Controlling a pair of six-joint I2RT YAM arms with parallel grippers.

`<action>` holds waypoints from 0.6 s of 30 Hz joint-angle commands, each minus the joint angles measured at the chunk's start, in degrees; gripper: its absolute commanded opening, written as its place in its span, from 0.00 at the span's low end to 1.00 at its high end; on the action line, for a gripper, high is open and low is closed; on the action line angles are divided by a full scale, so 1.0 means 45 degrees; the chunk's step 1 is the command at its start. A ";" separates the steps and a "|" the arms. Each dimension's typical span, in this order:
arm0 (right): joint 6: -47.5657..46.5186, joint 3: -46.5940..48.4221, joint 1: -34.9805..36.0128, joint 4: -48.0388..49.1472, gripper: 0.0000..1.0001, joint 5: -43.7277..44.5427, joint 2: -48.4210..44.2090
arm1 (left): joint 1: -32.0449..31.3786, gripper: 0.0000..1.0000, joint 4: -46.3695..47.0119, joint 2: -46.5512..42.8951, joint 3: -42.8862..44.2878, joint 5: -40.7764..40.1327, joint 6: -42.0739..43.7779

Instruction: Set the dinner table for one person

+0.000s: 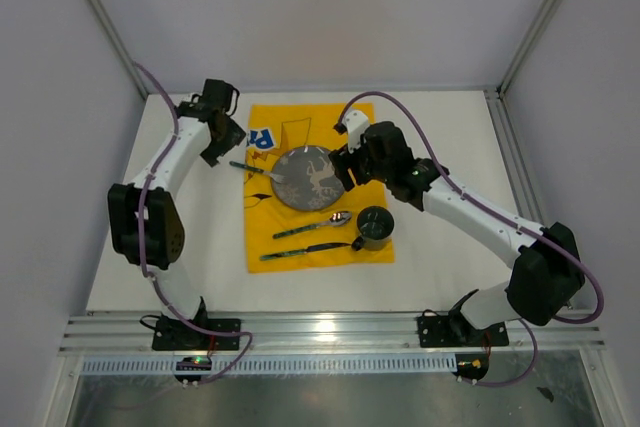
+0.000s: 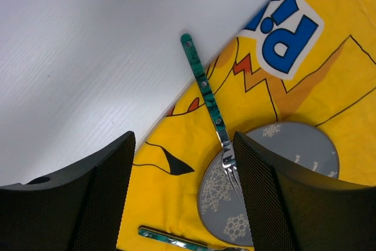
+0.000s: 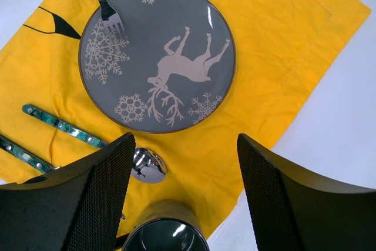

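The white dinner table (image 1: 200, 237) carries a yellow printed cloth (image 1: 300, 122). On the cloth lies a grey reindeer plate (image 1: 305, 179). A green-handled fork (image 2: 205, 92) rests with its tines on the plate's left rim (image 2: 282, 151) and its handle reaching off the cloth onto the table. My left gripper (image 2: 183, 204) hangs open beside the fork's handle end, holding nothing. My right gripper (image 3: 185, 198) is open and empty, above the dark cup (image 3: 164, 233) and the spoon (image 3: 147, 164), near the plate (image 3: 158, 57).
A green-handled spoon (image 1: 318, 224) and knife (image 1: 305, 250) lie side by side on the cloth's near part, with the cup (image 1: 375, 227) to their right. White walls and metal frame posts enclose the table. A rail runs along the near edge.
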 commanded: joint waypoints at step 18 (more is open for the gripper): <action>0.0273 -0.0043 -0.0027 0.0533 0.74 -0.0817 -0.0340 | -0.1219 0.66 -0.1066 0.3189 0.1296 -0.0477 -0.8377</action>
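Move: The fork lies with its handle off the left edge of the yellow mat and its tines on the plate, its middle about 5 cm to the left hand's right, level with it and some 13 cm below. The plate's centre is 18 cm to the right and 1 cm back, the blue-and-white lettering 6 cm right and 9 cm ahead, the spoon 18 cm right and 14 cm back. From the right hand the fork is about 8 cm ahead, 20 cm left and 18 cm down. The fork's handle is what the left hand comes down over: the hand first eases slightly back while turning counter-clockwise, then sinks some 7 cm with gathering speed, edging right and recovering forward. The wrist turns about 25 degrees in all, bringing the handle midway between the still-open fingers, which stay clear above it. ##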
